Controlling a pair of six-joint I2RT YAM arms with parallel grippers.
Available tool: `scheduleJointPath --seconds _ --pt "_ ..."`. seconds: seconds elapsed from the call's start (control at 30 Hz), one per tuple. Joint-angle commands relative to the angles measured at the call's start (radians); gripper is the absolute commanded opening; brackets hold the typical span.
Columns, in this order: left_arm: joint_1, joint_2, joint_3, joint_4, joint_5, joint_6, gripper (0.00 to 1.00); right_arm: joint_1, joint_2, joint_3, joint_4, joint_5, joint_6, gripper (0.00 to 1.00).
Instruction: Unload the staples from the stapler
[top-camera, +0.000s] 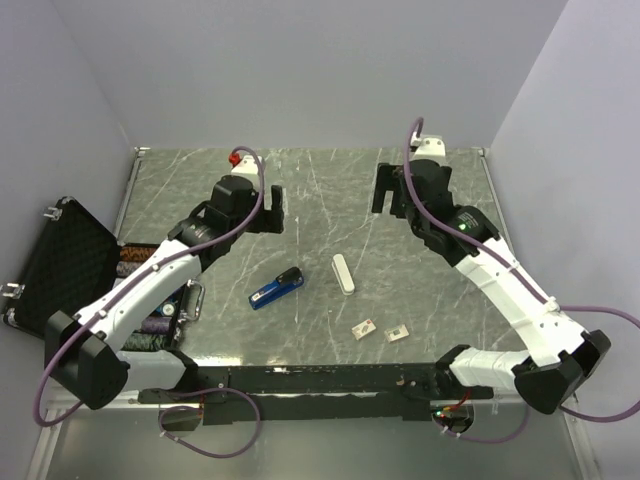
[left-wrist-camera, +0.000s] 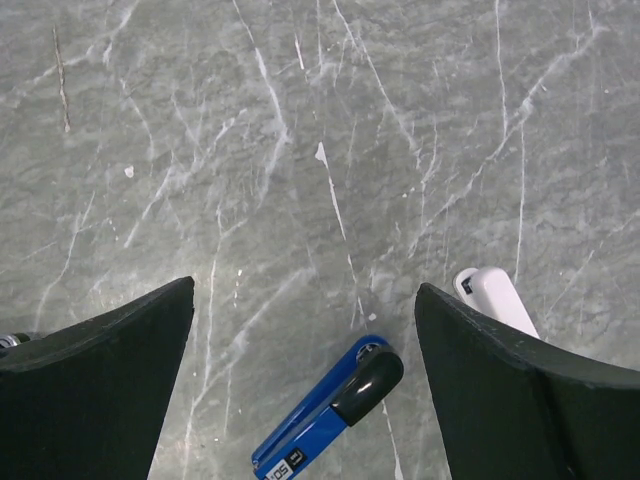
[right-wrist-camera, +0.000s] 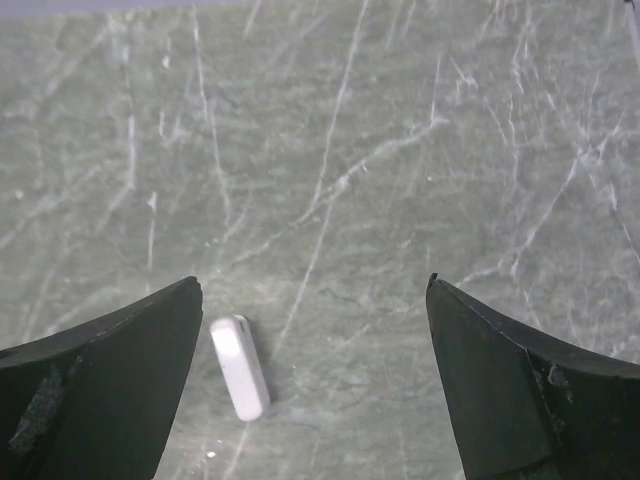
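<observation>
The blue stapler (top-camera: 277, 288) with its black end lies flat on the marbled table, left of centre. In the left wrist view it (left-wrist-camera: 325, 412) lies low in the frame, below the gap between my fingers. My left gripper (top-camera: 268, 208) (left-wrist-camera: 305, 290) is open and empty, held above the table beyond the stapler. My right gripper (top-camera: 384, 190) (right-wrist-camera: 315, 283) is open and empty at the far right, above bare table. No staples show in any view.
A white rounded bar (top-camera: 343, 274) (left-wrist-camera: 495, 298) (right-wrist-camera: 239, 366) lies right of the stapler. Two small whitish cards (top-camera: 364, 328) (top-camera: 397, 333) lie near the front. An open black case (top-camera: 60, 265) stands at the table's left edge. Walls close the back and sides.
</observation>
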Motion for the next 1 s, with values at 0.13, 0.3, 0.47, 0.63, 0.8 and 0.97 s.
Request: scheduleJointPath --seconds 0.13,0.3,0.47,0.63,0.8,0.97 --pt "-0.007 -0.035 -0.021 0.022 0.018 0.005 0.97 0.01 -0.069 -0.047 0.039 -0.108 -0.063 1.0" --pt "-0.022 -0.033 -0.029 0.028 0.042 0.028 0.97 0.01 -0.053 -0.04 0.026 -0.155 -0.086 1.0" --pt "-0.058 -0.033 -0.024 0.022 0.071 0.049 0.97 0.011 -0.075 -0.098 0.067 -0.241 -0.117 1.0" --pt "-0.11 -0.055 -0.044 0.014 0.071 0.092 0.97 0.013 -0.085 -0.141 0.075 -0.26 -0.104 1.0" --pt "-0.148 -0.081 -0.102 0.039 0.142 0.149 0.97 0.021 -0.068 -0.153 0.039 -0.244 -0.115 1.0" --pt "-0.166 -0.085 -0.168 0.051 0.222 0.219 0.97 0.024 -0.137 -0.227 0.101 -0.296 -0.134 1.0"
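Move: The stapler is about 13 cm back from the left hand, 3 cm to its right and 21 cm below; from the right hand it's roughly 12 cm back, 24 cm to the left and 28 cm down. On the table too, the white bar lies 7 cm back and 9 cm left of the right hand, and the left packet some 21 cm back and 5 cm left of it. Drawing back towards the stapler, the open left hand travels some 6 cm back and 5 cm right, sinking about 3 cm, mostly late on, and turning nearly 20 degrees clockwise. The right hand, also wide open, comes down about 5 cm while easing back and left towards the stapler and white bar, swinging some 15 degrees counter-clockwise and tipping slightly down. Neither touches anything. ##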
